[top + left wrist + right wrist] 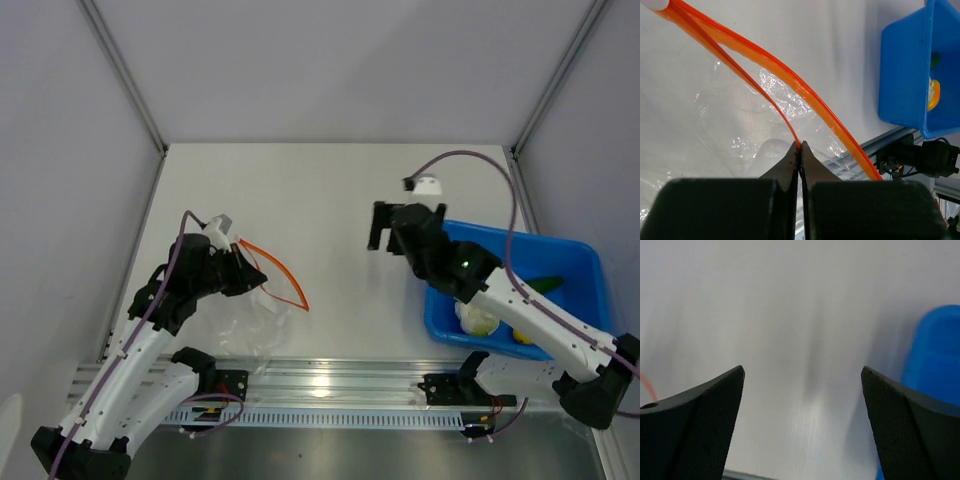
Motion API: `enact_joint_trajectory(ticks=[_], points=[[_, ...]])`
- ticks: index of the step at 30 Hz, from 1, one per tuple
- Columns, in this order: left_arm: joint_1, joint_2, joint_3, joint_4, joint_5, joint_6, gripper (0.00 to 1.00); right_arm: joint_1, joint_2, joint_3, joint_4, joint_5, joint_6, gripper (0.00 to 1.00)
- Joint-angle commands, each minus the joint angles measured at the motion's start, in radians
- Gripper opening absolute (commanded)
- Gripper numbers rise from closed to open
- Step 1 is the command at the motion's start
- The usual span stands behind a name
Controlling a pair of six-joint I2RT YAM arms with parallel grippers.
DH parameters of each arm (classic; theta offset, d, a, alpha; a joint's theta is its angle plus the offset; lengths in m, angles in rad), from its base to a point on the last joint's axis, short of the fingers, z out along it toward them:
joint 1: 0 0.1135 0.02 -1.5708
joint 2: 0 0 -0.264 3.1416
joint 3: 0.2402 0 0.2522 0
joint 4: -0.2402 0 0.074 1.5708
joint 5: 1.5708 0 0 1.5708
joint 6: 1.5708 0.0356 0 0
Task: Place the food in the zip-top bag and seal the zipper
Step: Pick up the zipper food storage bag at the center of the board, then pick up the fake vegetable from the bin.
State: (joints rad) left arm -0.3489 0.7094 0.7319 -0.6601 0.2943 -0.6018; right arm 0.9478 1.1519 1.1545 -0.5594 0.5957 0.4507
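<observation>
The clear zip-top bag (245, 315) hangs crinkled above the white table at the left, its mouth held apart. My left gripper (243, 268) is shut on one lip of the orange-red zipper (283, 272). In the left wrist view its fingertips (800, 148) pinch the thin lip, while the other zipper (807, 95) lip arcs free to the right. My right gripper (405, 228) is open with nothing in it above the table, left of the tray; its wrist view (802, 372) shows mostly table. The food lies in the tray: leafy lump (478, 320), cucumber (545, 284), yellow-orange fruit (522, 336).
The blue plastic tray (585, 258) stands at the right, partly under my right arm, and shows in both wrist views (900, 75) (940, 350). An aluminium rail (330, 378) runs along the near edge. Grey walls with metal posts close in the table.
</observation>
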Motion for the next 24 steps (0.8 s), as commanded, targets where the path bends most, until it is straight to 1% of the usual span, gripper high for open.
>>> enact_joint_trajectory(ticks=[1, 3, 4, 8, 11, 12, 14, 15, 16, 18, 20, 21, 24], points=[[-0.009, -0.025, 0.017, 0.020, 0.028, 0.020, 0.01, -0.243, -0.099, 0.007, -0.195, 0.070, 0.163, 0.99], [-0.012, -0.030, 0.015, 0.025, 0.045, 0.022, 0.01, -0.332, -0.141, -0.018, -0.235, 0.073, 0.192, 0.99], [-0.013, -0.028, 0.015, 0.036, 0.048, 0.023, 0.01, -0.407, -0.150, -0.027, -0.264, 0.072, 0.197, 0.99], [-0.016, 0.002, 0.014, 0.040, 0.057, 0.036, 0.01, -0.547, -0.185, -0.091, -0.318, 0.064, 0.236, 0.99], [-0.019, 0.012, 0.008, 0.048, 0.069, 0.036, 0.01, -0.634, -0.173, -0.145, -0.352, 0.009, 0.256, 0.99], [-0.022, 0.012, 0.004, 0.050, 0.072, 0.037, 0.01, -0.652, -0.163, -0.156, -0.358, -0.046, 0.244, 1.00], [-0.024, 0.009, 0.003, 0.051, 0.071, 0.040, 0.01, -0.664, -0.123, -0.183, -0.384, -0.083, 0.227, 0.99], [-0.024, 0.006, 0.003, 0.051, 0.072, 0.042, 0.01, -0.662, -0.104, -0.194, -0.401, -0.083, 0.235, 1.00], [-0.024, 0.005, 0.001, 0.050, 0.071, 0.046, 0.01, -0.662, -0.077, -0.206, -0.436, -0.068, 0.284, 0.99], [-0.025, 0.007, 0.000, 0.051, 0.069, 0.050, 0.01, -0.627, -0.044, -0.176, -0.488, 0.007, 0.324, 0.99], [-0.025, 0.010, -0.008, 0.057, 0.072, 0.051, 0.01, -0.632, -0.015, -0.144, -0.546, 0.027, 0.389, 0.99], [-0.025, 0.013, -0.006, 0.060, 0.074, 0.048, 0.01, -0.662, -0.012, -0.150, -0.545, -0.008, 0.390, 0.99], [-0.027, 0.016, -0.012, 0.068, 0.092, 0.045, 0.01, -0.685, -0.014, -0.194, -0.514, -0.053, 0.416, 1.00]])
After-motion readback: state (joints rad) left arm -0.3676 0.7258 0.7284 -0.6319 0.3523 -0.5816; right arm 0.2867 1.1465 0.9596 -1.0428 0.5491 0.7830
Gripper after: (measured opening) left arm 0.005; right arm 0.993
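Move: The cauliflower in the blue bin lies about 25 cm to the right of my open right hand, some 8 cm back and 21 cm below it. In the same bin, the cucumber sits about 16 cm farther right and 8 cm farther out than the cauliflower, and the yellow fruit about 11 cm right of it and 4 cm nearer my base. From my left hand, the cauliflower is about 54 cm to the right, 3 cm back and 13 cm down. I swing my empty right hand away from the bag, about 22 cm to the right, to get over the bin. Then I sink some 13 cm towards the cauliflower, easing back a little, while I turn the wrist clockwise nearly 50 degrees and tip the wide-open fingers about 30 degrees downward. My left fingers keep pinching the orange zipper edge, drifting barely 1 cm right. ##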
